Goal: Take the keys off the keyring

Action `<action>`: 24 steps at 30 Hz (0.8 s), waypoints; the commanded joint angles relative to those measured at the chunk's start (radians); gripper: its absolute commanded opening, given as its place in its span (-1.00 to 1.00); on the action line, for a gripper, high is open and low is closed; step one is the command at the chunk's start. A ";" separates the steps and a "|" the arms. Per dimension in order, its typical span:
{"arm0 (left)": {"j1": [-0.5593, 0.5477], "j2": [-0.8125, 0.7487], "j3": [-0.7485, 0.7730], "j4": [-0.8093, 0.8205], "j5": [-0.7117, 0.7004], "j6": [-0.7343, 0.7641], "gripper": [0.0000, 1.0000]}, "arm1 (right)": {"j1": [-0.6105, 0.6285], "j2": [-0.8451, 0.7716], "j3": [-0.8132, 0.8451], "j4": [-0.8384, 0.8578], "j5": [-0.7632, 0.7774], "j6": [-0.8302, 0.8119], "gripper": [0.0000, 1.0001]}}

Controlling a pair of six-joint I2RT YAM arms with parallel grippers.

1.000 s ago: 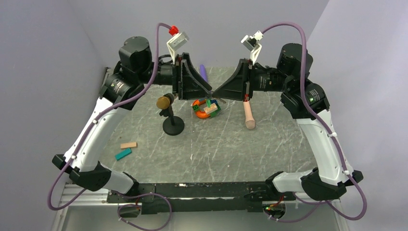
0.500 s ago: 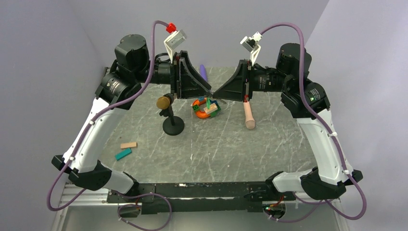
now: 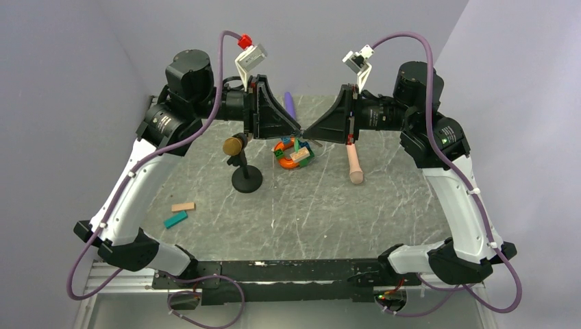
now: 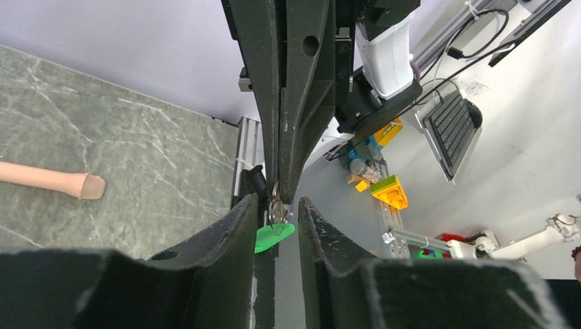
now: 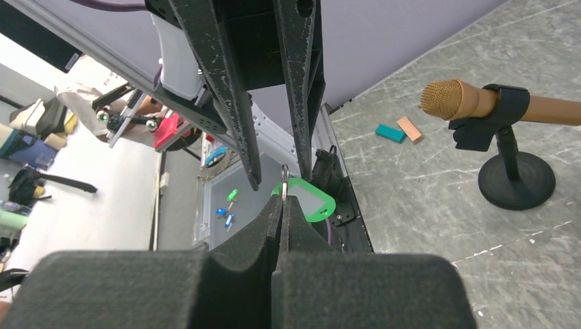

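Both grippers meet tip to tip in mid-air above the table's far middle. My right gripper (image 3: pixel 307 131) is shut on the keyring (image 5: pixel 283 181), a thin silvery wire loop sticking out of its closed fingertips (image 5: pixel 282 199). The bright-green key (image 5: pixel 318 214) hangs from the ring. My left gripper (image 3: pixel 297 128) is open. Its two fingers straddle the ring (image 4: pixel 275 212) and the green key (image 4: pixel 272 238) with a gap, and the key lies against one finger (image 4: pixel 243 219).
Below the grippers sit an orange ring with coloured blocks (image 3: pixel 293 154), a microphone on a black stand (image 3: pixel 236 145) and a wooden peg (image 3: pixel 354 164). A purple piece (image 3: pixel 289 103) lies at the back. A teal block (image 3: pixel 175 219) and a tan block (image 3: pixel 183 206) lie front left.
The left arm's upper joints and wrist shifted slightly to the left. The gripper tips stay together at the same spot with the ring still held.
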 commanded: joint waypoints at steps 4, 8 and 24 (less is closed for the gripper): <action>-0.005 -0.015 -0.005 0.020 0.008 0.002 -0.71 | -0.002 -0.027 0.007 0.058 0.005 0.025 -1.00; -0.011 -0.015 0.001 0.015 0.000 0.000 -1.00 | -0.002 -0.035 -0.001 0.079 -0.003 0.038 -1.00; -0.019 -0.072 -0.074 0.108 -0.040 -0.058 -1.00 | -0.001 -0.064 -0.061 0.177 -0.007 0.090 -0.35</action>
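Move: The left hand, fingers part open, is at the keyring, whose metal ring sits about 1 cm to its right, level with it in depth and height. The green tag hangs roughly 1 cm back and 4 cm below, and the microphone stand is about 9 cm ahead, 15 cm left and 38 cm down. From the right hand, already pinching the keyring, the ring lies some 2 cm left at its own height, with the green tag about 1 cm back, 3 cm left and 4 cm below. The left hand all but stays in place, pointing right, and shuts its part-open fingers fully on the keyring's metal ring in mid-air while the right hand still pinches it. Only once that grip is closed do the right fingers open about a third and let go, the right hand rising about 1 cm with a slight back drift and staying around the metal. ##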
